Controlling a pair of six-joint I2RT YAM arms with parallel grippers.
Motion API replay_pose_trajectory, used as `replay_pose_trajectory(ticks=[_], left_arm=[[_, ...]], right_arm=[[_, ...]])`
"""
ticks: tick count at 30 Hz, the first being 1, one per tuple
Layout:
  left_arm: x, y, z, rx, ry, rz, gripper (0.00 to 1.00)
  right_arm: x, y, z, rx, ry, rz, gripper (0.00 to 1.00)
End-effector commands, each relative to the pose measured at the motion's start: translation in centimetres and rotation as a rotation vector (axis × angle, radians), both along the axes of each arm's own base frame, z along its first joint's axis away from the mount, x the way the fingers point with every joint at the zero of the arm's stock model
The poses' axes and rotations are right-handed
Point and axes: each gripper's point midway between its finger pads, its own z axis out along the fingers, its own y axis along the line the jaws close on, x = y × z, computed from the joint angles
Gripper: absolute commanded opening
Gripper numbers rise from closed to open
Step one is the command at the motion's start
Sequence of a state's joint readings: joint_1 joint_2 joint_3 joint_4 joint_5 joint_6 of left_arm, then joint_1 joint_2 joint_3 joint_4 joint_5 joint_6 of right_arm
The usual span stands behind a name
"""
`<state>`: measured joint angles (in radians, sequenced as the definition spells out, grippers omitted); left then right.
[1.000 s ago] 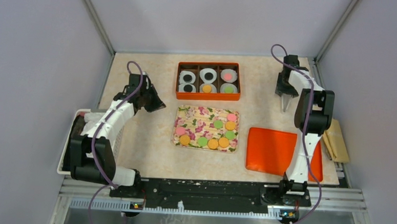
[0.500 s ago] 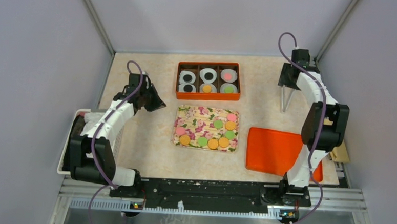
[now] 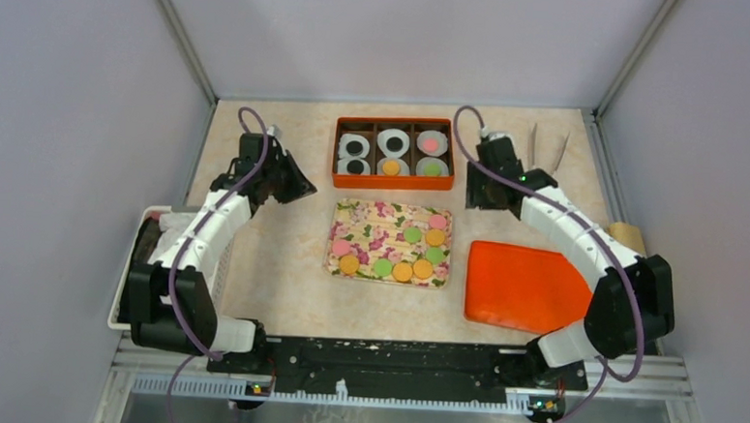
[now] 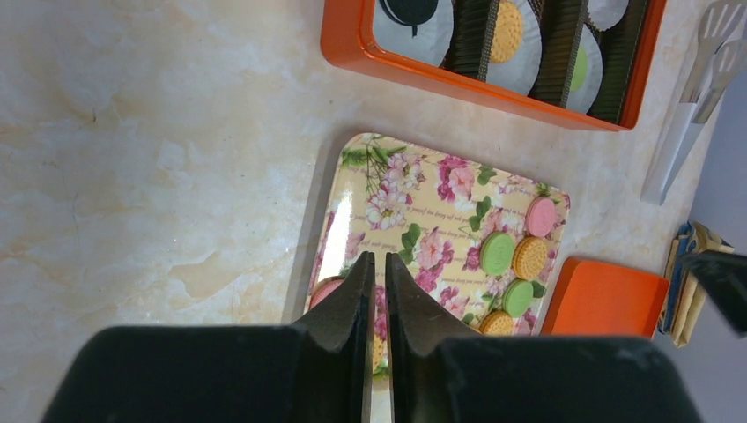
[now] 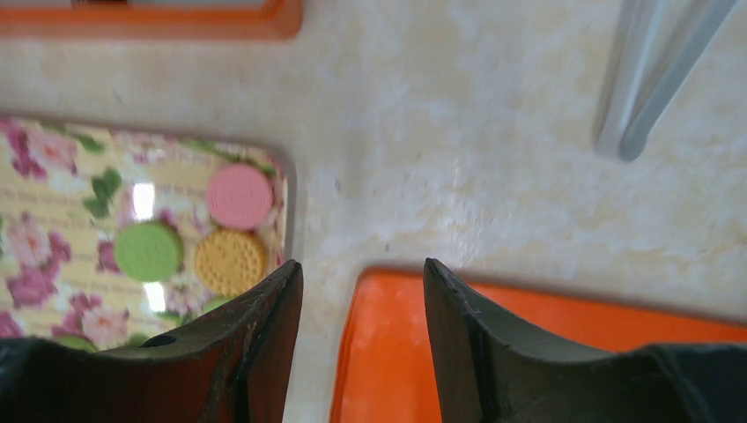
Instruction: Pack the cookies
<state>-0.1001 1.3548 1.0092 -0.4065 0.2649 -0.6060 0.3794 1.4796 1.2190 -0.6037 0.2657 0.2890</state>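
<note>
Several pink, green and orange cookies (image 3: 413, 235) lie on the right and front of a flowered tray (image 3: 375, 221) at mid-table. Behind it an orange box (image 3: 395, 121) holds white paper cups with black, orange, pink and green cookies. My left gripper (image 3: 293, 184) is shut and empty, left of the box; its view shows the tray (image 4: 423, 203) and cookies (image 4: 515, 251) below its jaws (image 4: 376, 257). My right gripper (image 3: 473, 197) is open and empty, right of the box, above the gap between the tray's pink cookie (image 5: 240, 196) and the orange lid (image 5: 528, 352).
An orange lid (image 3: 522, 287) lies flat at the front right. Metal tongs (image 3: 547, 148) lie on the table at the back right. A white basket (image 3: 130, 276) stands at the left edge. Brown paper items (image 3: 632, 235) lie at the right edge.
My right arm let go of the tongs at the back right and swung left to beside the orange box. The tongs now lie on the table. My left gripper shifted slightly back.
</note>
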Motion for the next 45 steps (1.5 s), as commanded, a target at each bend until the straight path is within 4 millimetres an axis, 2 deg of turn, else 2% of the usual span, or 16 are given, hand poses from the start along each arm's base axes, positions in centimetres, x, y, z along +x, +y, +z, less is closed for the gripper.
replay_pose_trajectory(ticks=[1, 7, 13, 16, 20, 24, 30, 38, 41, 43, 45], left_arm=[[0.6, -0.4, 3.0, -0.004, -0.111, -0.028, 0.14], [0.0, -0.4, 2.2, -0.01, -0.095, -0.028, 0.14], [-0.2, -0.7, 2.0, -0.031, -0.085, -0.033, 0.14], [-0.4, -0.7, 2.1, -0.032, -0.086, -0.035, 0.14], [-0.6, -0.4, 2.4, -0.015, -0.097, -0.029, 0.14], [-0.8, -0.3, 2.3, -0.009, -0.095, -0.03, 0.14], [-0.7, -0.6, 1.8, -0.022, -0.086, -0.04, 0.14], [-0.6, -1.3, 2.2, -0.044, -0.117, -0.087, 0.14], [-0.7, -2.2, 2.7, -0.076, -0.137, -0.131, 0.15], [-0.8, -2.7, 3.1, -0.095, -0.151, -0.158, 0.16], [-0.9, -3.2, 3.6, -0.114, -0.175, -0.19, 0.16]], right_arm=[[-5.7, 0.4, -2.4, 0.008, 0.084, -0.017, 0.51], [-10.8, 1.0, -5.6, 0.088, 0.172, -0.002, 0.5], [-13.4, 3.3, -7.9, 0.141, 0.239, 0.045, 0.49], [-13.8, 4.2, -9.0, 0.143, 0.266, 0.06, 0.49], [-13.9, 4.3, -10.4, 0.124, 0.293, 0.05, 0.48], [-14.2, 4.4, -11.6, 0.123, 0.318, 0.046, 0.35], [-15.1, 4.0, -13.4, 0.117, 0.354, 0.029, 0.24], [-15.5, 3.5, -14.7, 0.089, 0.377, 0.024, 0.19], [-15.6, 3.5, -15.1, 0.067, 0.383, 0.023, 0.1], [-15.7, 3.6, -14.8, 0.05, 0.372, 0.031, 0.03], [-15.8, 3.7, -14.2, 0.028, 0.361, 0.044, 0.0]])
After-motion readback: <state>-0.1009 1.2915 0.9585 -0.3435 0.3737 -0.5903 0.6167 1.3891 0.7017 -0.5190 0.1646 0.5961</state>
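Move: The left edge of the orange lid, about a hand's length short of its far corner, is some 15 cm back from my right hand, 4 cm to its left and 14 cm below. From that grip spot the nearest green cookie lies about 8 cm left and 5 cm farther out. The tongs lie roughly 11 cm ahead and 15 cm right of this hand, also 14 cm below. From my left hand the same lid edge is some 36 cm right, 16 cm back and 14 cm below. I swing my right hand back about 15 cm and down 14 cm, edging slightly left, with the fingers tipping some 20 degrees more steeply down towards the lid. Most of the backward travel comes first; then I sink almost straight onto the left rim, closing from half open to nearly shut, and pinch the rim between the fingertips. ##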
